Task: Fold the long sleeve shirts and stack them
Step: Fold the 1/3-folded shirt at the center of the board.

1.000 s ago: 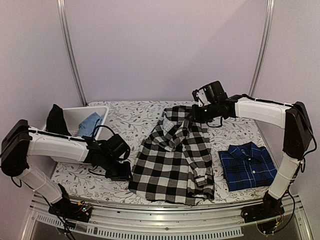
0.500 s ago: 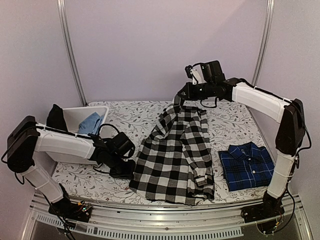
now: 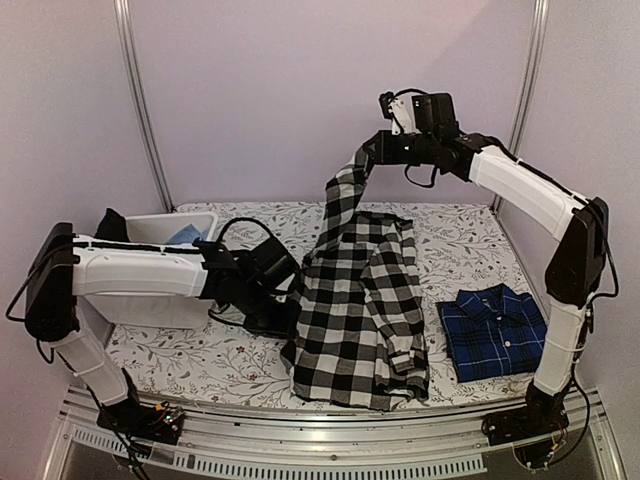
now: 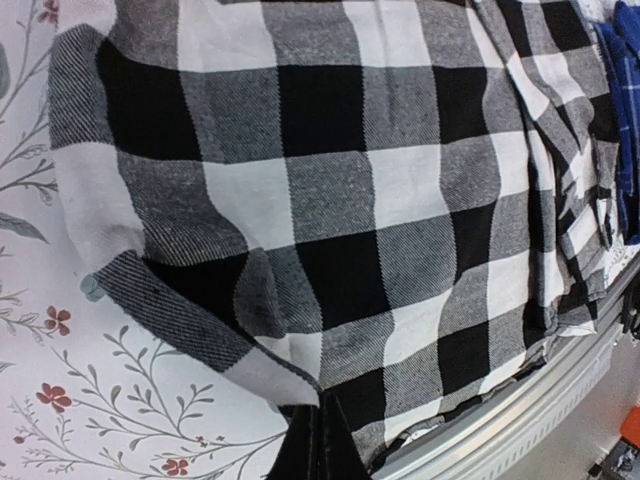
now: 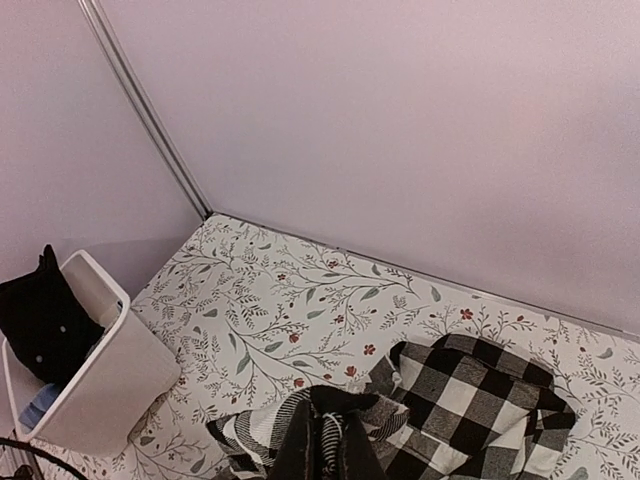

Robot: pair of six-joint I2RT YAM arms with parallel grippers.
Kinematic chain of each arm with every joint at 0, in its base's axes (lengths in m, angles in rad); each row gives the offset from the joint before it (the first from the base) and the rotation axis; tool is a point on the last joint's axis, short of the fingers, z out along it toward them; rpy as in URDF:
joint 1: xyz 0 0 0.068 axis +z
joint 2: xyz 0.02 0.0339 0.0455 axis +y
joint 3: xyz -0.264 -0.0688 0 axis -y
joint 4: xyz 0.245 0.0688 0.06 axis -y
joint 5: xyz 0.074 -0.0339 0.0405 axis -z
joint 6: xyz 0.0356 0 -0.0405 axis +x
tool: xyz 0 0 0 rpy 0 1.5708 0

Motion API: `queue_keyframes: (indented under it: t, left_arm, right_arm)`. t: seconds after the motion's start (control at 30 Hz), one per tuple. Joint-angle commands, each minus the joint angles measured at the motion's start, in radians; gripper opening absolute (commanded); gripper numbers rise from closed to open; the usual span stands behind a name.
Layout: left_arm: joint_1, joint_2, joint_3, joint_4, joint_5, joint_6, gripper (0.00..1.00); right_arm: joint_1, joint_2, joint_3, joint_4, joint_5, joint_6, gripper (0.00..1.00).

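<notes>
The black-and-white check shirt (image 3: 365, 300) lies across the middle of the floral table (image 3: 250, 240). Its upper part hangs in the air as a strip from my right gripper (image 3: 363, 165), which is shut on bunched cloth (image 5: 365, 425). Low at the shirt's left edge, my left gripper (image 3: 287, 315) is shut on the hem (image 4: 290, 375), with its fingers (image 4: 300, 455) pressed together on the fabric. The navy plaid shirt (image 3: 495, 332) lies folded flat at the right, apart from both grippers. A sliver of it shows in the left wrist view (image 4: 625, 110).
A white bin (image 3: 148, 232) stands at the back left with black cloth (image 3: 108, 224) and blue cloth (image 3: 186, 236) in it; it also shows in the right wrist view (image 5: 100, 375). The metal front rail (image 3: 330, 445) runs along the table's near edge.
My right gripper has risen and pulled the check shirt's top up off the table. My left gripper moved right to the shirt's left edge and shut on it.
</notes>
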Motion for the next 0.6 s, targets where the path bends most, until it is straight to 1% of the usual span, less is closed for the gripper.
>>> queue_keyframes:
  t: [0.0, 0.27, 0.47, 0.57]
  left_arm:
    - [-0.051, 0.040, 0.076, -0.070, 0.024, 0.066, 0.00]
    - [-0.130, 0.155, 0.251, -0.115, 0.090, 0.149, 0.00]
    - [-0.154, 0.262, 0.376, -0.128, 0.145, 0.198, 0.00]
    - [-0.161, 0.298, 0.413, -0.129, 0.165, 0.213, 0.00]
  right_arm:
    - [-0.049, -0.071, -0.019, 0.011, 0.094, -0.033, 0.00]
    - [-0.122, -0.150, -0.088, 0.018, 0.098, -0.043, 0.00]
    - [-0.153, -0.167, -0.098, 0.019, 0.077, -0.046, 0.00]
    - [-0.160, -0.168, -0.106, 0.019, 0.073, -0.045, 0.00]
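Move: Both grippers already pinch the checked shirt's left side. From the left hand, the cuff on the folded right strip lies about 26 cm right, 3 cm back and 7 cm down, with the blue shirt some 51 cm right and 4 cm ahead. From the right hand, the strip's far end lies about 14 cm ahead, 11 cm right and 34 cm below, and the blue shirt roughly 34 cm right and 24 cm back. Keeping its pinch near the hem, the left hand carries the cloth about 10 cm right over the shirt's middle towards the folded strip, easing some 3 cm back and turning clockwise about 20 degrees, its height nearly unchanged. In step with it the right hand keeps hold of the upper left part and draws it about 10 cm right, high above the board, climbing some 3 cm late in the sweep and swinging slightly clockwise. ##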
